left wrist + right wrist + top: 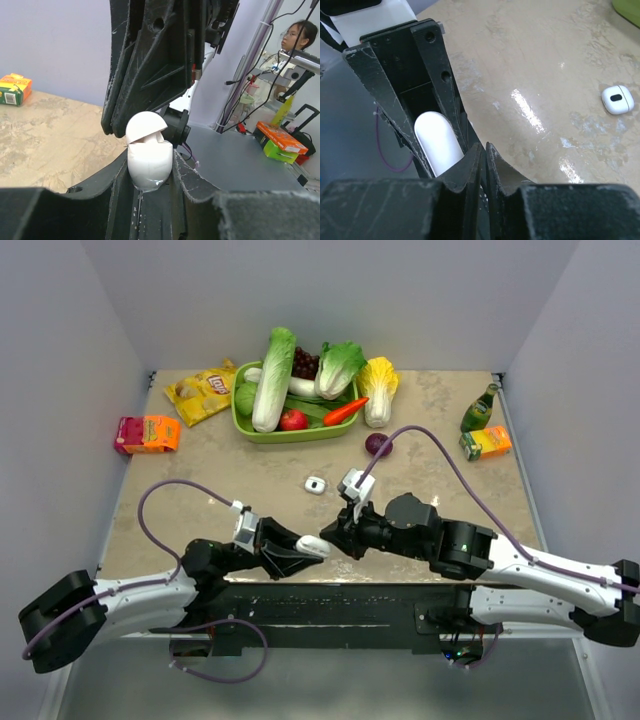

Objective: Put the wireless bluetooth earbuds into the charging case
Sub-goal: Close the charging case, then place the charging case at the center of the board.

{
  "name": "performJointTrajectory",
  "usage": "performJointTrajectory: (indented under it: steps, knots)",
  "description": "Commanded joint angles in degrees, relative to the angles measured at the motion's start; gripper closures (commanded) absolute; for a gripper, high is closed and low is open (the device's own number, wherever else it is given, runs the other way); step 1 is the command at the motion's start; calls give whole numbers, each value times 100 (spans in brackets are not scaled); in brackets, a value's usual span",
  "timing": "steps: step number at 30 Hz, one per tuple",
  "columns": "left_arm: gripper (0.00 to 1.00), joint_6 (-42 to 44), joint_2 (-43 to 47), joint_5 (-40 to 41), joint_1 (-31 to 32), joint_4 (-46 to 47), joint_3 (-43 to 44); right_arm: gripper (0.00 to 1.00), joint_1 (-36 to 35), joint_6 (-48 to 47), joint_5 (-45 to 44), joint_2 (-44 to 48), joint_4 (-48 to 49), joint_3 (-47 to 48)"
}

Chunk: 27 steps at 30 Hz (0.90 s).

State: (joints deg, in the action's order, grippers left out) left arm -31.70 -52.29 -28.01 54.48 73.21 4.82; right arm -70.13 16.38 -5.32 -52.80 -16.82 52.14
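Observation:
My left gripper (305,545) (150,181) is shut on the white charging case (318,547) (149,161), held upright above the table's near edge with its hinged lid ajar. My right gripper (333,532) (484,150) hovers right at the case's (439,142) top, jaws only a thin crack apart, nothing visible between them. A small white rounded piece with a dark oval centre (316,484) (618,99) lies on the table beyond both grippers; I cannot tell whether it is an earbud. Whatever is inside the case is hidden.
A green basket (290,435) of vegetables stands at the back centre, beside a yellow chips bag (205,392). A red-orange juice box (147,433) lies far left. A green bottle (480,410), an orange carton (485,443) and a purple onion (378,444) sit back right.

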Motion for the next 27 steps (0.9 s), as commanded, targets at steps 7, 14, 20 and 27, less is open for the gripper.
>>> performJointTrajectory:
  steps: [7, 14, 20, 27]
  knots:
    - [100, 59, -352, 94, 19, 616, 318, 85, -10, -249, 1006, -151, 408, -55]
    - [100, 313, 17, 1353, 10, -322, 291, 66, -10, 874, -2434, 655, -58, -274]
    - [100, -475, 45, 4391, -706, -3109, 818, 49, 8, 1271, -3203, 677, 74, -845]
    - [100, -1734, -1922, 2829, -2906, -3718, 1442, 46, 8, 1570, -2896, 50, 336, -1179]
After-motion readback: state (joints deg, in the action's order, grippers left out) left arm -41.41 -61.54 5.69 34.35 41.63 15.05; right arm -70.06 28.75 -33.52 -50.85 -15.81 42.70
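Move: The left hand still pinches the charging case, its lid part-open, at its fingertips; the case's middle lies about 1 cm right of and 1 cm above that hand point. From the right hand's nearly shut tips the case is some 3 cm back, 3 cm left and about level. On the table a second case lies roughly 25 cm ahead of the left hand, 20 cm below; a purple onion stands 17 cm right of the second case and 12 cm farther out. Right fingertips nudge the lid, then withdraw forward-right, opening; left swings the held case some 20 cm forward and down. ##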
